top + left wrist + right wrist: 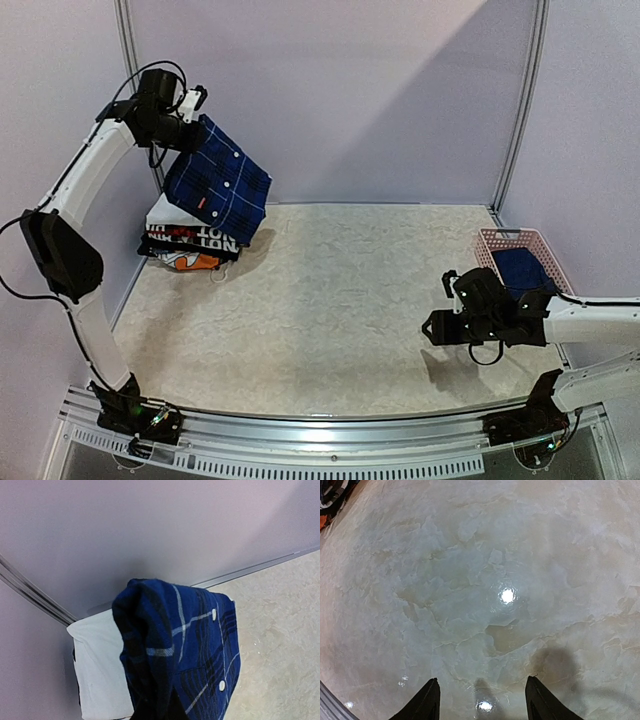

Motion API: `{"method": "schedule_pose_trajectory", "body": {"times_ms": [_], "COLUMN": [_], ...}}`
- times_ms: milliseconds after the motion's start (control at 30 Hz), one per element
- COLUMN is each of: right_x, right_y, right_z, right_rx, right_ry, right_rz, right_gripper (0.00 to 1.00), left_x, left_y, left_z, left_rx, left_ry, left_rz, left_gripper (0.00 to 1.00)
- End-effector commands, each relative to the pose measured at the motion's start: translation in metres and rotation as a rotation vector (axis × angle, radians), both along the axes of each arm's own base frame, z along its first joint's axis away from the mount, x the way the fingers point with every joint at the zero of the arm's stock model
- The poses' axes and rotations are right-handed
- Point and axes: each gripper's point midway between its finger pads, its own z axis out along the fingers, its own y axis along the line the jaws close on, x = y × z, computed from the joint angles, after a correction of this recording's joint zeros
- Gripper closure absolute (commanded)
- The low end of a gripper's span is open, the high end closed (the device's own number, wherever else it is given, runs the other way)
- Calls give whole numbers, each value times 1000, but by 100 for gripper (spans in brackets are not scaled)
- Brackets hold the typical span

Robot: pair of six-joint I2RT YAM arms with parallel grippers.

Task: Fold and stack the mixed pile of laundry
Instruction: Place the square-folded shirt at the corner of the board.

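Note:
My left gripper is raised high at the back left, shut on the top edge of the dark-blue plaid shirt. The shirt hangs folded from it, its lower edge draped over a stack of folded garments. In the left wrist view the plaid shirt fills the centre and hides my fingers, with the white folded garment beneath it. A navy T-shirt lies in the pink basket at the right. My right gripper hovers open over bare table near the basket, with nothing between its fingers.
The stack at the back left holds a white garment and a black one with red lettering. Lilac walls close the back and sides, with metal poles at the corners. A metal rail runs along the near edge.

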Motion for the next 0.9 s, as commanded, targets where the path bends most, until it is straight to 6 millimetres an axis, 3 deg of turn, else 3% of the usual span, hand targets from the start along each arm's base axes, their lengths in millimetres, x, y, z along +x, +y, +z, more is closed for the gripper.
{"method": "schedule_pose_trajectory", "body": {"times_ms": [0,567,867], "right_x": [-1,0,0], "right_y": [-2,2,3], "right_z": [-10,-20,-27], "right_rx": [-14,-34,-52], "right_ry": [16,45,68], "right_rz": [2,11,15], "right_gripper": [41,42,42], "left_x": [19,80,102], "left_y": [21,82,143], "left_z": [10,-50,-85], "left_rx": [-23,-31,-120], "left_ry": [-43,21,40], "left_rz": [14,52,144], "left_gripper": [100,100,100]}}
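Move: The left hand holds the blue plaid shirt high up; the white shirt topping the corner stack, where it is being taken, lies about 7 cm ahead, 6 cm to the left and 22 cm below. The orange garment at the stack's foot is some 3 cm back, 6 cm left and 34 cm down; the board's back-left corner is roughly 18 cm ahead, 17 cm left and 36 cm down. From the right hand the white shirt is about 36 cm ahead, 55 cm left and 5 cm higher. Still pinching the blue plaid shirt by its edge, the left hand carries it left, down and forward over the corner stack, going about 12 cm left, 9 cm down and 8 cm forward, sinking slowly at first and then faster, while the wrist turns only some 10 degrees and the fingers stay shut. The right hand, empty and half open, sinks a couple of centimetres where it is, well away from the stack. ##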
